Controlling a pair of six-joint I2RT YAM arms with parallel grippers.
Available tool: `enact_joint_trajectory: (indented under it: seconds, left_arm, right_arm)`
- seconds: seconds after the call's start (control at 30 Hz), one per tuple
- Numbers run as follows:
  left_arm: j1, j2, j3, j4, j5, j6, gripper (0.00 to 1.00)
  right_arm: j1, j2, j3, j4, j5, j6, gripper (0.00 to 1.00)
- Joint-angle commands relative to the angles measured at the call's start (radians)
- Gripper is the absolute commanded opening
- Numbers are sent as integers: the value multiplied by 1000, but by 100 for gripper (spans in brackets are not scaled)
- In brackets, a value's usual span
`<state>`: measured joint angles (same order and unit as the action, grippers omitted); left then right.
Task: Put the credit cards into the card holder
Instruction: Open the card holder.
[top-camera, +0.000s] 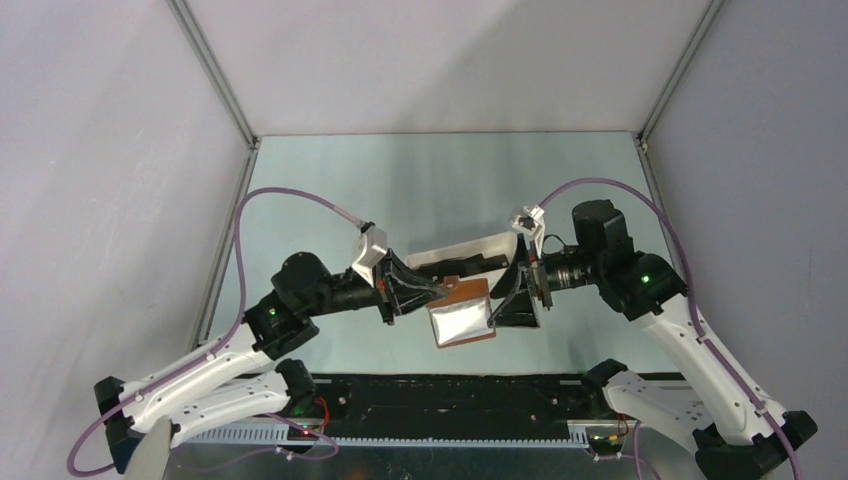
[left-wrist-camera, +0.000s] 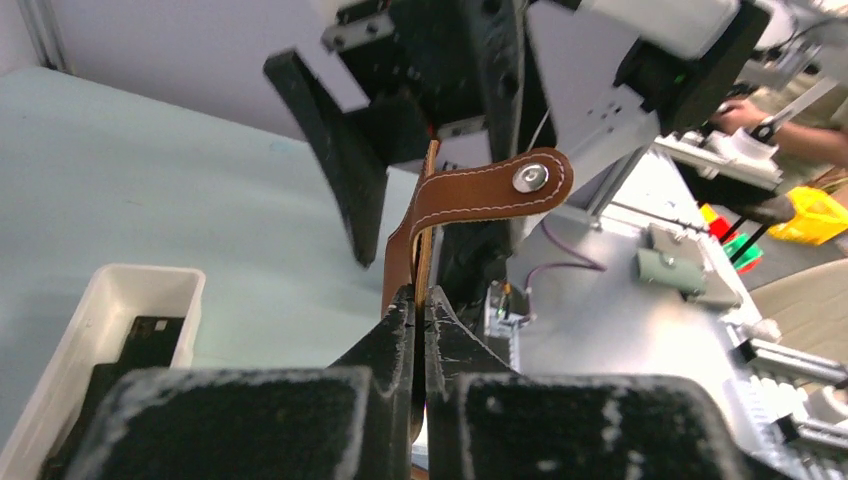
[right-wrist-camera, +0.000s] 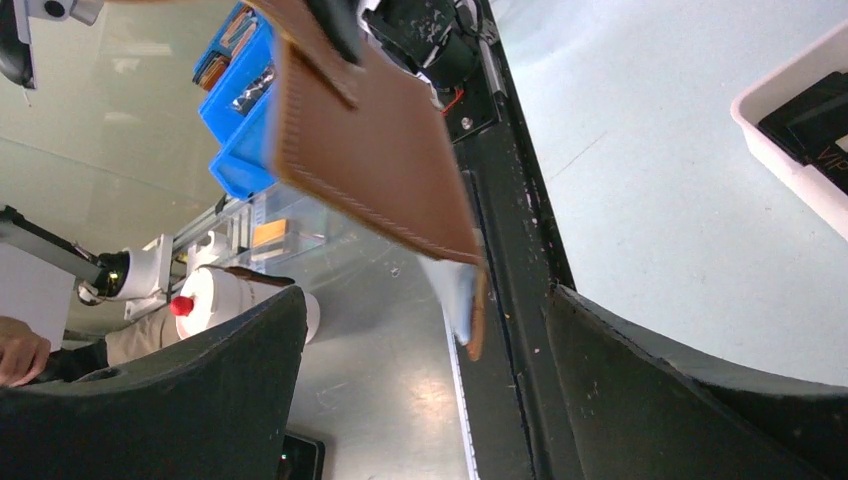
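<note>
The card holder (top-camera: 462, 318), a brown leather wallet with a pale inner face, hangs unfolded above the table between the two arms. My left gripper (top-camera: 438, 290) is shut on its brown edge; in the left wrist view the fingertips of the left gripper (left-wrist-camera: 420, 300) pinch the leather, and the snap tab (left-wrist-camera: 490, 190) sticks out beyond them. My right gripper (top-camera: 507, 298) stands open just right of the wallet. In the right wrist view the card holder (right-wrist-camera: 370, 150) hangs ahead of the wide-open right gripper (right-wrist-camera: 425, 300), untouched. Dark credit cards (top-camera: 468, 266) lie in the tray.
A white oblong tray (top-camera: 500, 240) stands just behind the wallet; I also see this tray (left-wrist-camera: 100, 330) at lower left from the left wrist and this tray (right-wrist-camera: 790, 140) at upper right from the right wrist. A black rail (top-camera: 450, 395) runs along the near table edge.
</note>
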<state>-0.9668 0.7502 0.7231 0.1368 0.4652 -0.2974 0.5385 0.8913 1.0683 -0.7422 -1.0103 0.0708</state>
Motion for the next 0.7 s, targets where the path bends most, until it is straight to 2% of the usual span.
enact_joint_trajectory:
  seconds: [0.0, 0.17, 0.3, 0.37, 0.4, 0.43, 0.47, 0.5, 0.53, 0.57, 0.63, 0.67]
  left_arm:
    - [10, 20, 79, 40, 17, -140, 0]
    - [10, 73, 128, 36, 82, -147, 0]
    - [12, 97, 135, 28, 82, -161, 0]
    - [18, 101, 134, 19, 59, -179, 0]
    - [28, 101, 132, 11, 45, -194, 0]
    - [35, 102, 130, 7, 35, -203, 0]
    - [49, 101, 129, 1, 28, -223, 0]
    - [57, 99, 123, -3, 25, -230, 0]
    - [71, 96, 117, -13, 20, -239, 4]
    - [84, 94, 115, -23, 12, -243, 23]
    - [100, 82, 107, -64, -16, -247, 45]
    - [105, 68, 95, -86, -35, -246, 51]
  right_arm:
    - [33, 30, -15, 100, -22, 30, 92]
    - [99, 73, -21, 253, -4, 107, 90]
    - [115, 94, -21, 349, -32, 193, 83]
    - [114, 105, -22, 364, -49, 234, 71]
    - [104, 113, -22, 363, -56, 242, 56]
    - [101, 117, -24, 364, -67, 257, 46]
    - [92, 125, -27, 361, -69, 264, 27]
    - [88, 129, -28, 353, -69, 279, 19]
    - [76, 134, -33, 351, -66, 290, 7]
    - [68, 138, -35, 348, -54, 313, 2]
    - [32, 140, -40, 348, -52, 349, 0]
    - [23, 142, -40, 351, -53, 363, 0]
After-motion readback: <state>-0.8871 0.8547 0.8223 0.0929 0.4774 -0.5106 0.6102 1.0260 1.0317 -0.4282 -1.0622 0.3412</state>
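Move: The left hand already pinches the opened card holder by its left edge. The holder's middle hangs about 4 cm to that hand's right, 2 cm back and 3 cm lower. From the open right hand the holder's middle lies some 5 cm to the left, 2 cm back and about level in height. The white tray stands about 17 cm ahead of the right hand, 4 cm to its left and some 19 cm below. The right fingers, wide open at first, come about 4 cm left around the card holder's right edge and pinch it shut. Only then does the left hand open partway and release its own edge; before that it lifts the holder nearly 3 cm and sinks again, then eases about 2.5 cm forward, tipping down some 15 degrees. ##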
